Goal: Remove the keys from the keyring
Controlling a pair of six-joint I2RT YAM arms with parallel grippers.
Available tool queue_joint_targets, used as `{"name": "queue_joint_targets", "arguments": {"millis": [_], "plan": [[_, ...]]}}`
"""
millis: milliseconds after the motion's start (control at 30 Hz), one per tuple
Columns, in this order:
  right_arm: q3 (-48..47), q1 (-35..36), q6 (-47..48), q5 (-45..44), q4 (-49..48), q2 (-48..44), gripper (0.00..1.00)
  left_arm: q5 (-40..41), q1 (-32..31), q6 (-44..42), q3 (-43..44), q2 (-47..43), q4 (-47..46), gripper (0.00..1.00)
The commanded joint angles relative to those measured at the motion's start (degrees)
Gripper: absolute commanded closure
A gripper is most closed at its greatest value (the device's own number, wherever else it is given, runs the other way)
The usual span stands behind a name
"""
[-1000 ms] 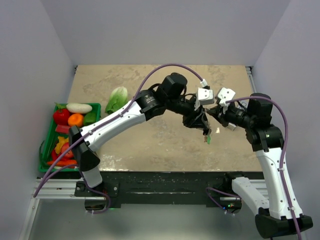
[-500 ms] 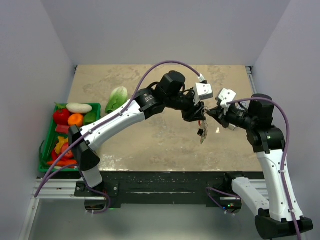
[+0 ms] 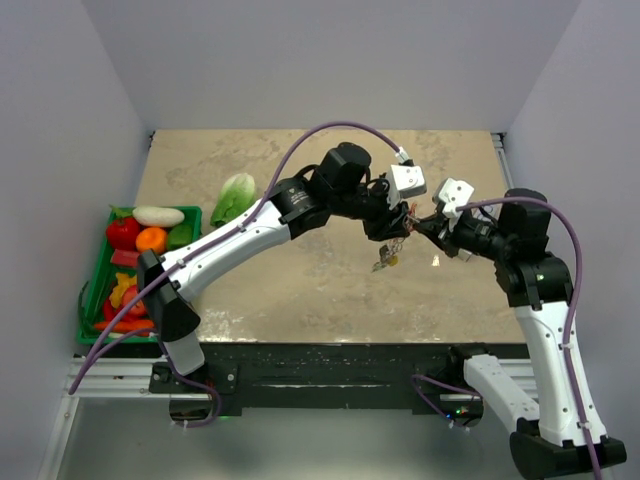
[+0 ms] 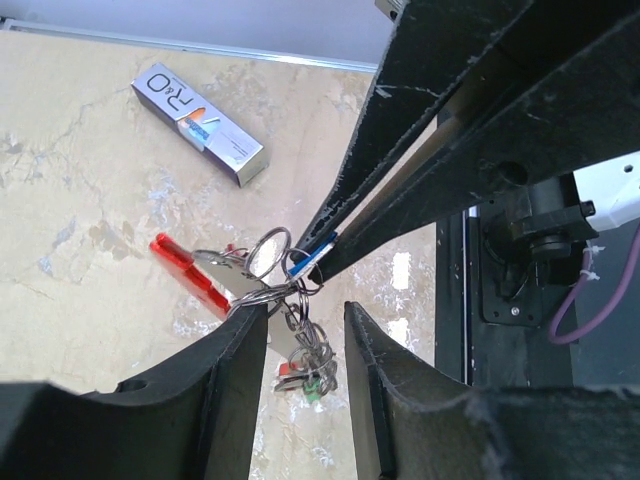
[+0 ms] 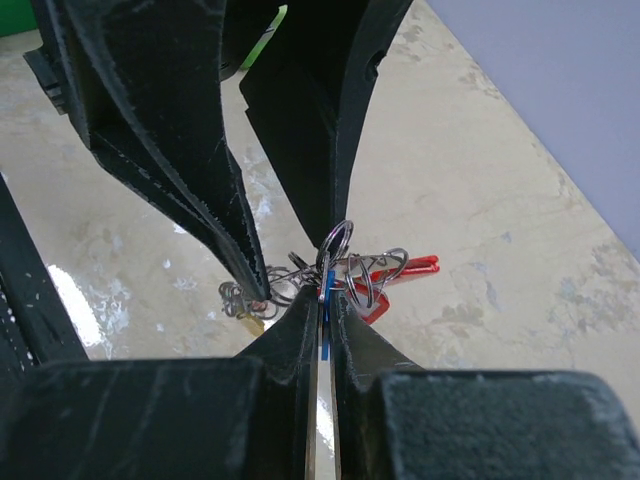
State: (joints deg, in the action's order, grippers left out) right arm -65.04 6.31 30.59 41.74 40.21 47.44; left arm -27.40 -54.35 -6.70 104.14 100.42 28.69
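Both grippers meet above the middle of the table. My right gripper is shut on a thin blue key. That key hangs on the silvery keyring. The red fob sticks out to one side. My left gripper stands open, with its fingertips on either side of the tangle of rings. One fingertip touches the wire loops. The other keys, with green and yellow tags, dangle below on small rings.
A white-and-blue box lies on the stone tabletop beyond the grippers. A green basket of toy vegetables sits at the left edge, and a leafy green lies beside it. The table's dark near edge runs along the front.
The dangling bunch has swung up and to the left, under the left gripper. The left gripper has shifted slightly sideways; the right one has kept its grip.
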Motion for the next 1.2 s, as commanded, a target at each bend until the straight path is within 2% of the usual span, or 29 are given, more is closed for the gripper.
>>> {"name": "queue_joint_targets", "arguments": {"millis": [0, 100, 167, 200, 300, 367, 667, 900, 1167], "plan": [[-2.6, -0.2, 0.4, 2.8, 0.1, -1.2, 1.00, 1.6, 0.3, -1.1, 0.0, -1.2, -2.8, 0.59], [-2.4, -0.2, 0.7, 3.0, 0.6, -1.3, 1.00, 1.1, 0.2, -1.5, 0.0, -1.1, -2.8, 0.60], [-2.5, -0.2, 0.7, 3.1, 0.7, -1.3, 1.00, 0.5, 0.3, -1.5, 0.2, -0.8, -2.8, 0.65], [-2.6, -0.2, 0.7, 3.1, 0.7, -1.2, 1.00, -0.3, 0.2, -1.5, 0.2, -0.8, -2.8, 0.76], [-3.2, -0.2, 0.6, 2.7, 0.6, -0.9, 1.00, -1.3, 0.2, -1.6, 0.5, -0.5, -2.6, 0.95], [-3.5, -0.2, 0.5, 2.6, 0.4, -0.8, 1.00, -1.8, 0.2, -1.8, 0.3, -0.4, -2.4, 0.99], [-3.0, -0.2, 0.1, -1.6, -1.1, -0.3, 1.00, -4.5, 0.3, -2.4, 0.6, -0.8, -1.4, 1.00], [0.4, -0.7, 1.4, -6.8, -1.0, -1.6, 1.00, -5.8, 3.7, 0.4, 1.2, -2.6, -2.5, 1.00], [3.4, -1.3, 1.5, -6.3, -1.1, -2.5, 1.00, -6.5, 6.2, 1.5, 0.4, -5.0, -3.2, 1.00]]}}
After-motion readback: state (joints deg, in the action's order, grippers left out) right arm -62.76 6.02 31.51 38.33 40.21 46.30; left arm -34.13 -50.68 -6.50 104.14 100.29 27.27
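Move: Just off the left fingertips, about 1 cm to their right, is the linked-ring end of the keyring, with the blue tag some 3 cm to the hand's right and level with it fore and aft. The red handle lies about 4 cm ahead, 1 cm right and 3 cm below; the yellow tag hangs roughly 5 cm back, 2 cm left and 6 cm down. From the right hand, the rings are about 2 cm left and 1 cm ahead. Closing from nearly half open to shut, the left fingers pinch the linked rings beside the blue tag while that hand stays almost in place. The two hands then draw apart: the left goes about 1 cm each forward, up and left, while the right, still gripping the blue tag, sinks about 1.5 cm and shifts 1 cm right. ##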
